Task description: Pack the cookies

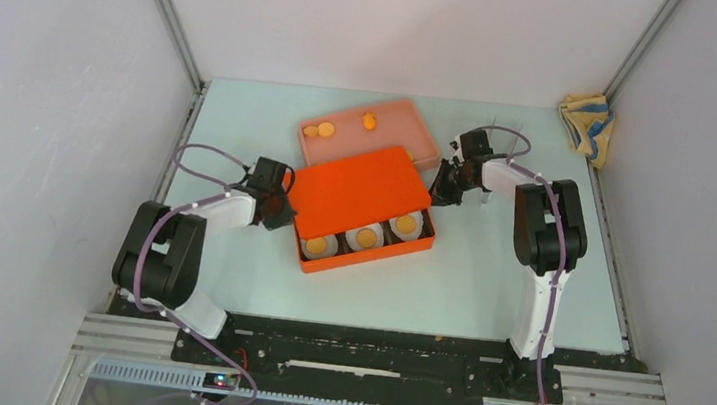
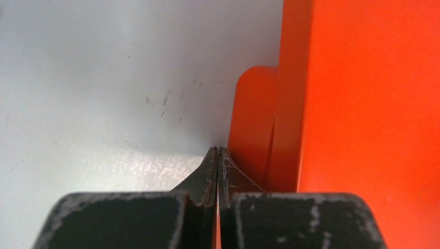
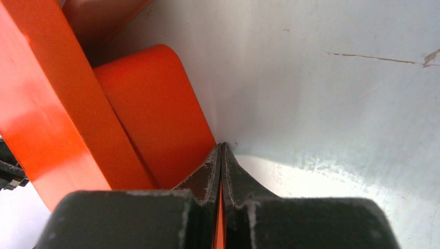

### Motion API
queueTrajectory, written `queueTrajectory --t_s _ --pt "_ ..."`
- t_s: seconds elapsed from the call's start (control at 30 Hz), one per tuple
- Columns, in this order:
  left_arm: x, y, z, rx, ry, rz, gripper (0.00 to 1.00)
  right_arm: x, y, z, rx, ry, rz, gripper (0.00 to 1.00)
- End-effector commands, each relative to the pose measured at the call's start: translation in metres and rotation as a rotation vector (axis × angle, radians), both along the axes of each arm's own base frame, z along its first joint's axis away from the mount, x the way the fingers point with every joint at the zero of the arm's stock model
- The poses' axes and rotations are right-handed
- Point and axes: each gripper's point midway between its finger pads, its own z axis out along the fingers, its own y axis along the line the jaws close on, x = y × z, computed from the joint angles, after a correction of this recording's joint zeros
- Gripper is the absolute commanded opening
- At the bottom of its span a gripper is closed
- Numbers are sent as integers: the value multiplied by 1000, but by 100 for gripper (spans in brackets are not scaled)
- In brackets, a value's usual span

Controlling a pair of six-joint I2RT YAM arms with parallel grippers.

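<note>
An orange box point(image 1: 368, 261) sits mid-table with its orange lid point(image 1: 361, 188) lying over the far part. Three white cups in the uncovered near row each hold an orange cookie point(image 1: 366, 237). Three more orange cookies point(image 1: 326, 129) lie in the pink tray point(image 1: 404, 117) behind. My left gripper point(image 1: 281, 213) is shut, tips together point(image 2: 218, 150) on the table at the box's left corner point(image 2: 251, 119), under the lid edge point(image 2: 373, 104). The right gripper point(image 1: 439, 193) is shut too, tips point(image 3: 221, 146) against the box's right corner point(image 3: 155, 109). I see no cookie in either.
A yellow and blue cloth point(image 1: 584, 121) lies bunched in the far right corner. Grey walls with metal rails close in the table on three sides. The pink tray stands directly behind the box, touching or nearly touching the lid.
</note>
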Motion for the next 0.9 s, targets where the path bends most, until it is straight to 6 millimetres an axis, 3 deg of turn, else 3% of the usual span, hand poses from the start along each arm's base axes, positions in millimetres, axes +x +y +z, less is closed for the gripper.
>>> queueTrajectory --t_s 0.0,0.07,0.17,0.33,0.43,0.5,0.63,0.8,0.87 --pt "34 -86 66 -319 -197 -190 0 -61 71 34 246 175 166 6" --pt "19 -71 65 -259 -184 -160 0 -55 50 29 223 174 106 7" --pt "-8 -36 66 -131 -177 -76 0 -41 16 27 181 148 7 21" --pt "-37 3 107 -16 -274 8 0 -19 -21 50 213 77 -81 36" --pt "-30 3 134 -33 -374 11 0 -7 -29 71 267 18 -99 43" --pt "-17 -4 136 -45 -378 -2 0 0 -28 88 349 -7 -92 43" --pt "9 -23 112 -73 -321 -37 0 14 -21 99 427 -19 -63 46" --pt "25 -35 66 -71 -226 -57 0 34 -4 82 479 39 -21 47" --pt "27 -36 58 -62 -205 -64 0 42 4 80 495 41 -3 47"
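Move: The left hand, low beside the left end of the box, has the orange lid's middle about 11 cm to its right, 9 cm ahead and 3 cm up. From the right hand, the lid is some 15 cm left, 2 cm ahead and 3 cm up. The cookie box's middle is 14 cm right and 3 cm ahead of the left hand, 13 cm left and 5 cm back from the right; the pink tray lies 13 cm right and 22 cm ahead of the left, 14 cm left and 14 cm ahead of the right. Left hand rises 13 cm, then dips over the lid's left end; right opens halfway and lifts 8 cm. ##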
